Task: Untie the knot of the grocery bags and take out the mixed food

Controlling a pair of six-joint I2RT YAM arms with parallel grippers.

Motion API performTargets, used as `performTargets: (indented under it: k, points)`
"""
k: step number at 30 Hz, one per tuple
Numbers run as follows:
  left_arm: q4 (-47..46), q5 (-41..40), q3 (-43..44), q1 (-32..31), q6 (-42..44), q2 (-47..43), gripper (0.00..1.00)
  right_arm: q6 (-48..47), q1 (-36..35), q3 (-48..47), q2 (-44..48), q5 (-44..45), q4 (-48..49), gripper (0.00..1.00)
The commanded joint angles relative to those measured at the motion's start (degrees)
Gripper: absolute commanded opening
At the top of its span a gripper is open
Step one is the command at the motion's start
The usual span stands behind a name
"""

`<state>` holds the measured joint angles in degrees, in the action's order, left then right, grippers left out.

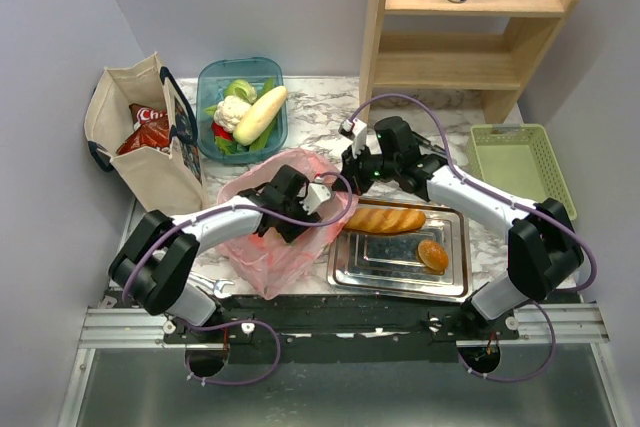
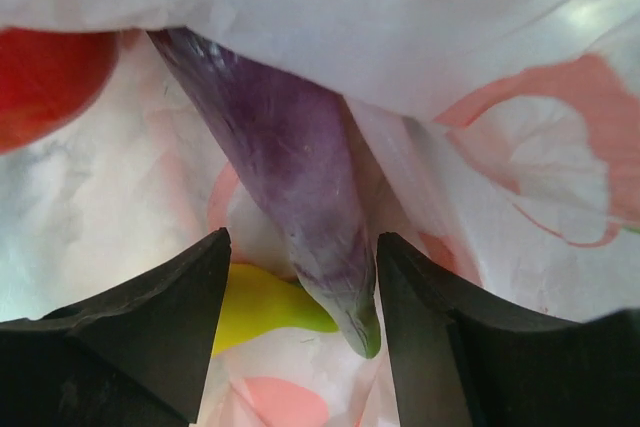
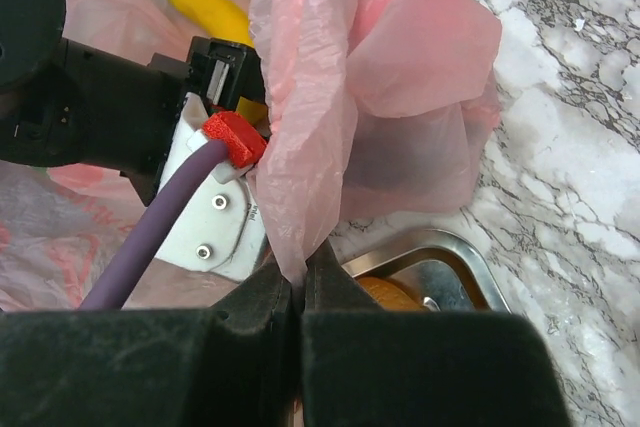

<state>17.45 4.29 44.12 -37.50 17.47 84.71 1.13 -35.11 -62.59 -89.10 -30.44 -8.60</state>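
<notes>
The pink plastic bag (image 1: 262, 247) lies open at the table's middle; no tied knot shows. My left gripper (image 1: 292, 203) is inside it, open. In the left wrist view its fingers (image 2: 150, 317) stand on either side of the tip of a purple eggplant (image 2: 290, 177), with a yellow banana (image 2: 265, 307) below and a red apple (image 2: 45, 87) at upper left. My right gripper (image 3: 300, 282) is shut on a strip of the pink bag's rim (image 3: 300, 127) and holds it up beside the left wrist. The banana (image 3: 210, 12) also shows there. The beige tote (image 1: 140, 162) stands far left with red chip bags (image 1: 148, 127).
A blue tub (image 1: 208, 79) at the back holds cauliflower (image 1: 232, 112) and a pale long vegetable (image 1: 260, 114). A steel tray (image 1: 395, 262) with a baguette (image 1: 385, 219) and bun (image 1: 432, 255) sits right of the bag. A green basket (image 1: 520, 169) and a wooden shelf (image 1: 470, 37) stand at the right.
</notes>
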Motion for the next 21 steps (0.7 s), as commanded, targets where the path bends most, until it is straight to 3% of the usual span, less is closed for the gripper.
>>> performTargets:
  k: [1, 4, 7, 11, 14, 21]
  points:
    - [2.5, -3.8, 0.4, 0.1, -0.1, -0.1, 0.58, 0.5, 0.7, 0.6, 0.1, 0.7, 0.7, 0.01]
    - [3.1, -3.0, -0.1, 0.5, -0.2, -3.7, 0.44, 0.2, 0.7, 0.5, 0.1, 0.7, 0.4, 0.01]
    - [5.1, -0.6, 0.5, 0.5, 0.3, -10.3, 0.23, 0.2, 0.8, 0.4, 0.2, 0.7, 0.3, 0.01]
    - [17.4, 1.4, 5.9, 0.6, 1.0, -15.6, 0.06, 1.3, 0.9, 0.1, 0.4, 0.2, 0.6, 0.01]
    - [27.0, 2.5, 9.2, 0.5, 4.0, -17.6, 0.00, 2.9, 0.9, 0.1, 0.6, -0.4, 1.6, 0.01]
    - [44.2, 0.8, 9.6, 0.5, 13.5, -24.5, 0.00, 5.4, 1.0, -1.0, 0.7, 0.3, 2.9, 0.01]
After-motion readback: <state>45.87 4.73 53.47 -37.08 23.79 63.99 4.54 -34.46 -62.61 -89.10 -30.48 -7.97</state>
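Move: The eggplant lies in the open bag with its stem end already between the left hand's spread fingers; its middle is about 4 cm ahead of that hand, 1 cm to its right and 1 cm lower. The banana is some 2 cm ahead and 3 cm left, 2 cm down; the tomato about 8 cm ahead, 1 cm left, 1 cm down. From the right hand the eggplant lies roughly 10 cm left, 2 cm back and 14 cm below. Up by some 10 cm goes the left hand, after a brief settling low in the bag while its fingers close and pinch the eggplant's stem end; near the top it veers left and back about 4 cm, away from the right hand. The right hand stays put, still pinching the bag's rim. ##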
